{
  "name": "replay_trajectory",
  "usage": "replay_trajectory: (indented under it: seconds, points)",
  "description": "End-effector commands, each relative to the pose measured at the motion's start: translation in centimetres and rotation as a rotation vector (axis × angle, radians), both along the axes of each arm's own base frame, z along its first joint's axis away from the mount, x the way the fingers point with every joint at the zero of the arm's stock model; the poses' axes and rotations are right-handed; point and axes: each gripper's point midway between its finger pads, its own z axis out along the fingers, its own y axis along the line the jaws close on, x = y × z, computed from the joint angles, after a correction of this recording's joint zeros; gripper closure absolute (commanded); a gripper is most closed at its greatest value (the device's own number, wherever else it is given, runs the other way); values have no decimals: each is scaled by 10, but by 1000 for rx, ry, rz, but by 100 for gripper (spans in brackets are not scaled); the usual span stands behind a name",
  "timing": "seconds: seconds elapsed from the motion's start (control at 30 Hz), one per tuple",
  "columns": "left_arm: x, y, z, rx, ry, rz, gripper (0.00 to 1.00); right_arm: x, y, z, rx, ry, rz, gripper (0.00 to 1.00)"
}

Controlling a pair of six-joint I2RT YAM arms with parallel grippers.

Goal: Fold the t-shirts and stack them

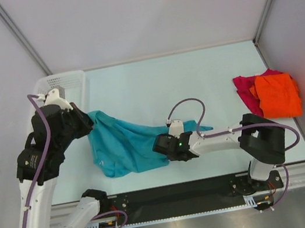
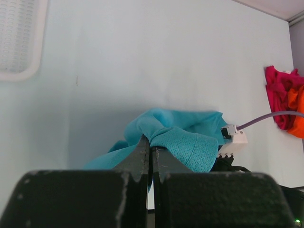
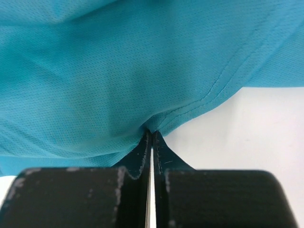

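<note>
The teal-blue t-shirt (image 1: 125,142) lies stretched across the left middle of the table, held at both ends. My left gripper (image 1: 88,124) is shut on its upper left corner and lifts it; the pinched fold shows in the left wrist view (image 2: 185,142). My right gripper (image 1: 164,147) is shut on the shirt's hemmed edge (image 3: 199,102) at its right side, low over the table. The bright orange t-shirt (image 1: 278,93) lies folded on top of the magenta-red t-shirt (image 1: 245,88) at the far right; both also show in the left wrist view (image 2: 299,116) (image 2: 280,92).
A white mesh basket (image 1: 64,82) stands at the back left corner, also in the left wrist view (image 2: 19,40). Grey walls enclose the table on three sides. A black rail (image 1: 178,195) runs along the near edge.
</note>
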Motion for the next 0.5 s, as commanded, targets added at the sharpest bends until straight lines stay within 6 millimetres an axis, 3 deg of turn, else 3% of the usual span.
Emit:
replay_trajectory:
  seconds: [0.0,0.03,0.2,0.47]
  points:
    - [2,-1,22,-19,-77,-13,100,29,-2,53,1,-194,-22,100]
    - [2,-1,22,-23,-77,-14,100,30,-9,59,-32,-206,-21,100]
    - [0,-1,24,-30,-87,-13,100,45,-19,131,-31,-356,-57,100]
    - [-5,0,32,-38,-104,-11,100,46,-50,216,-9,-501,-128,100]
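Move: My right fingers are already shut on an edge of the teal t-shirt, close above the table. The shirt's free end lies about 15 cm to their right and 4 cm farther out; the orange and magenta t-shirts are some 42 cm to the right, about 12 cm ahead. My left hand still holds the shirt's other end up high; from it, the edge in my right fingers is roughly 20 cm right, 5 cm back and 31 cm below. I lift the pinched edge of the teal shirt almost straight up with my right hand, some 17 cm and gathering speed, easing about 4 cm forward as I go. The wrist tips my fingertips outward by roughly 20 degrees and the fingers keep their pinch, while my left hand holds its end of the shirt nearly still. ##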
